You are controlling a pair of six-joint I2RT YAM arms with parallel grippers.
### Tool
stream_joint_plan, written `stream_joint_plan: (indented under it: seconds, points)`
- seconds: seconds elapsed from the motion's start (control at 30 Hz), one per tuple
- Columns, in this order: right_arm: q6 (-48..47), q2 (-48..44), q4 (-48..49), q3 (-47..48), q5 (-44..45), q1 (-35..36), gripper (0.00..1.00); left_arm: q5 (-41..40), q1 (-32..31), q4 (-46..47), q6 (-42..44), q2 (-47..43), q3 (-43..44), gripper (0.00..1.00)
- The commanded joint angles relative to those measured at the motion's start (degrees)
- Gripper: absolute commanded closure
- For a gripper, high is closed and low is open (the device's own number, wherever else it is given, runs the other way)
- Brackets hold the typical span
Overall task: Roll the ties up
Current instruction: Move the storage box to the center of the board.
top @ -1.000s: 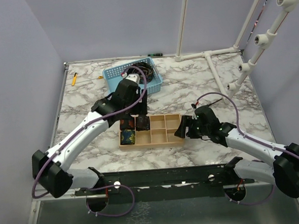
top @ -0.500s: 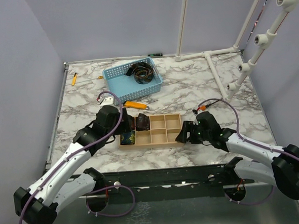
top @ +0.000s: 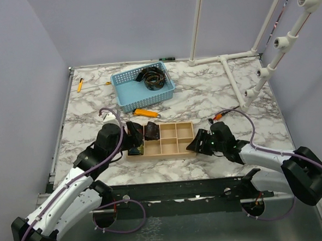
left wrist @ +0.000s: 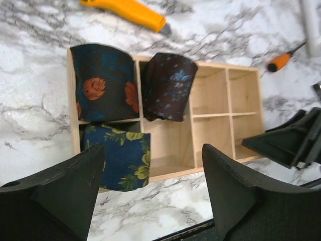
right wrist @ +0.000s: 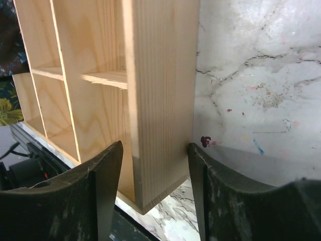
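Note:
Three rolled ties sit in the left compartments of a wooden tray (left wrist: 220, 66): one with orange flowers (left wrist: 103, 90), one with blue flowers (left wrist: 168, 85), and a blue one with yellow leaves (left wrist: 120, 155). Another coiled tie (top: 154, 77) lies in the blue basket. My left gripper (left wrist: 153, 201) hangs open and empty above the tray's near-left edge (top: 133, 135). My right gripper (right wrist: 155, 150) straddles the tray's right wall (right wrist: 160, 100) at its near corner. The outer finger (right wrist: 200, 181) touches the wall, while a thin gap shows at the inner finger (right wrist: 108, 181).
A blue basket (top: 127, 79) stands at the back. An orange box cutter (top: 145, 112) lies between it and the tray. An orange-handled screwdriver (top: 220, 116) rests right of the tray. A white pipe frame (top: 232, 78) runs along the back right.
The left arm drew back from over the tray's far left toward the near left, its gripper empty. The right gripper's jaws narrowed around the tray's right wall.

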Motion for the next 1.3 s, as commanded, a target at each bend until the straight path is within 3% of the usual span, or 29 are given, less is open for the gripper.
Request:
stream_joint_plan:
  seconds: [0.0,0.47,0.83,0.97,1.2,1.27]
  points:
    - [5.8,2.4,3.7,-1.3,1.1,0.3,0.44,0.4,0.1,4.8,-0.3,-6.5,0.0,0.2]
    - [13.0,10.5,1.9,3.2,7.2,0.3,0.72,-1.3,0.1,5.1,0.2,-9.1,-1.4,0.2]
    - [6.2,4.7,-16.0,6.7,19.6,-4.4,0.99,-0.8,0.1,4.9,0.7,-9.0,-1.4,0.2]
    - [3.3,3.1,-20.2,6.5,21.3,-10.1,1.0,-0.7,0.1,4.9,0.5,-8.0,-1.5,0.2]
    - [-0.2,5.6,-19.2,7.6,19.1,-20.0,0.99,-0.2,0.1,5.1,0.9,-5.6,-1.2,0.2]
    - [-2.3,5.9,-18.9,9.4,17.3,-20.3,0.86,-0.1,0.1,5.0,1.1,-5.0,-0.9,0.2]
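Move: The storage box's middle lies roughly 16 cm to the right gripper's left, 4 cm ahead and slightly lower; its right end wall already stands between those open fingers. The dark tie roll sits about 20 cm left and 8 ahead, the orange utility knife some 22 left and 19 ahead, and the orange screwdriver about 13 right and 15 ahead. From the raised left gripper, the box's middle is about 10 cm right, 2 ahead and 12 below. Close the right gripper on the near part of the box's right end wall while easing forward and slightly left, then keep that pinch and drag the box right and forward, ending about 11 cm right and 8 cm forward of the start, the hand turning some 30 degrees clockwise. Lift the still-open left gripper, tipping its fingers up a little, then let it sink slightly. ##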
